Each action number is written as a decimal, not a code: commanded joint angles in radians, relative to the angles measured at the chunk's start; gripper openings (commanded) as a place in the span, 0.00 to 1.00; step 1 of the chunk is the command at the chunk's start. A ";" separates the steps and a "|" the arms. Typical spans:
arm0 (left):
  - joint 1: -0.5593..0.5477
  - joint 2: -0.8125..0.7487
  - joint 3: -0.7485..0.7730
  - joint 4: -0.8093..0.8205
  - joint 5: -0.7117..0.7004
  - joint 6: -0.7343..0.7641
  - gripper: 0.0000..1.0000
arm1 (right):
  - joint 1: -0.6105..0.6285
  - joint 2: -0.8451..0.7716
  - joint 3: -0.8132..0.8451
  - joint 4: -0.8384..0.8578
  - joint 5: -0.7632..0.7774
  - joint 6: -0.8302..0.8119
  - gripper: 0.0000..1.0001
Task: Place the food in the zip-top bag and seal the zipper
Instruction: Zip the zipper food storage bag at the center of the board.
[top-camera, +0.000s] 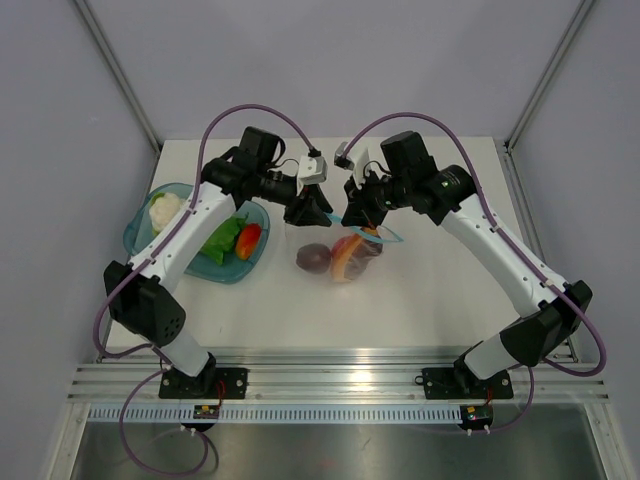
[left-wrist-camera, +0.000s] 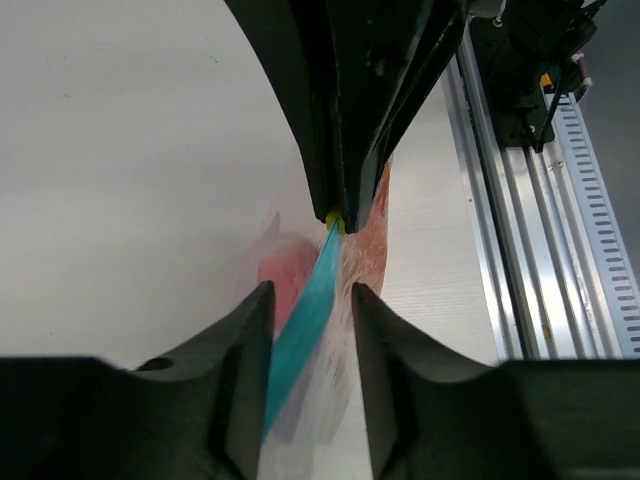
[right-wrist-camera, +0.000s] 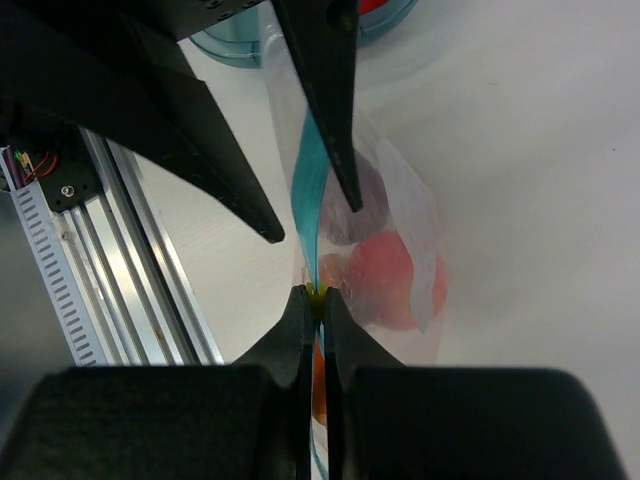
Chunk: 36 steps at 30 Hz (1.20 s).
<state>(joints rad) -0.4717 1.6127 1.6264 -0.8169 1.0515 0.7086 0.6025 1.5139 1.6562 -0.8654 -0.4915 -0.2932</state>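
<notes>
The zip-top bag (top-camera: 340, 255) hangs upright at the table's middle, a dark purple food piece (top-camera: 313, 256) and a red one (top-camera: 350, 252) inside it. Its teal zipper (right-wrist-camera: 312, 190) runs along the top edge. My right gripper (right-wrist-camera: 316, 296) is shut on the zipper's yellow slider, partway along, an orange piece (right-wrist-camera: 318, 375) showing just below its fingers. My left gripper (left-wrist-camera: 311, 291) straddles the zipper (left-wrist-camera: 305, 330) with its jaws apart; the strip lies close against the left finger (left-wrist-camera: 245, 370), with a gap to the other. In the top view both grippers (top-camera: 318, 212) (top-camera: 360, 215) meet above the bag.
A teal translucent bowl (top-camera: 140, 235) stands at the left under the left arm, holding a white cauliflower piece (top-camera: 163, 208), a green piece (top-camera: 222, 238) and a red-orange piece (top-camera: 248, 238). An aluminium rail (top-camera: 340, 380) runs along the near edge.
</notes>
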 joint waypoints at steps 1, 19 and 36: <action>-0.007 0.027 0.023 -0.008 0.034 0.006 0.33 | 0.010 -0.027 0.011 0.043 -0.019 -0.011 0.00; -0.007 0.024 -0.011 -0.039 0.053 0.012 0.00 | -0.104 -0.178 -0.082 0.071 0.102 -0.008 0.61; -0.007 -0.017 -0.037 -0.048 0.045 0.017 0.00 | -0.254 -0.241 -0.193 0.011 -0.130 -0.064 0.61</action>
<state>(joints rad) -0.4744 1.6489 1.5936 -0.8715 1.0702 0.7086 0.3447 1.2606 1.4197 -0.8326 -0.6231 -0.3119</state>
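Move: The closed left end of the zipper strip lies between my open left fingers, about 1 cm below the hand point. The yellow slider is some 4 cm to the right of that hand, about 2 cm back and 1 cm lower. My right hand still pinches the slider; from it the bag's open right corner lies about 10 cm to the right and 2 cm back, at its height. The red vegetable is roughly 9 cm below it, 2 cm ahead and 1 cm left. I shut my left fingers on the closed end of the zipper strip and keep that pinch, easing down about 2.5 cm. Once it grips, my right fingers open and let go of the slider; that hand draws away to the right along the zipper by about 10 cm, rising slightly and swinging clockwise, then comes back left a little with its open fingers around the bag's open corner. ##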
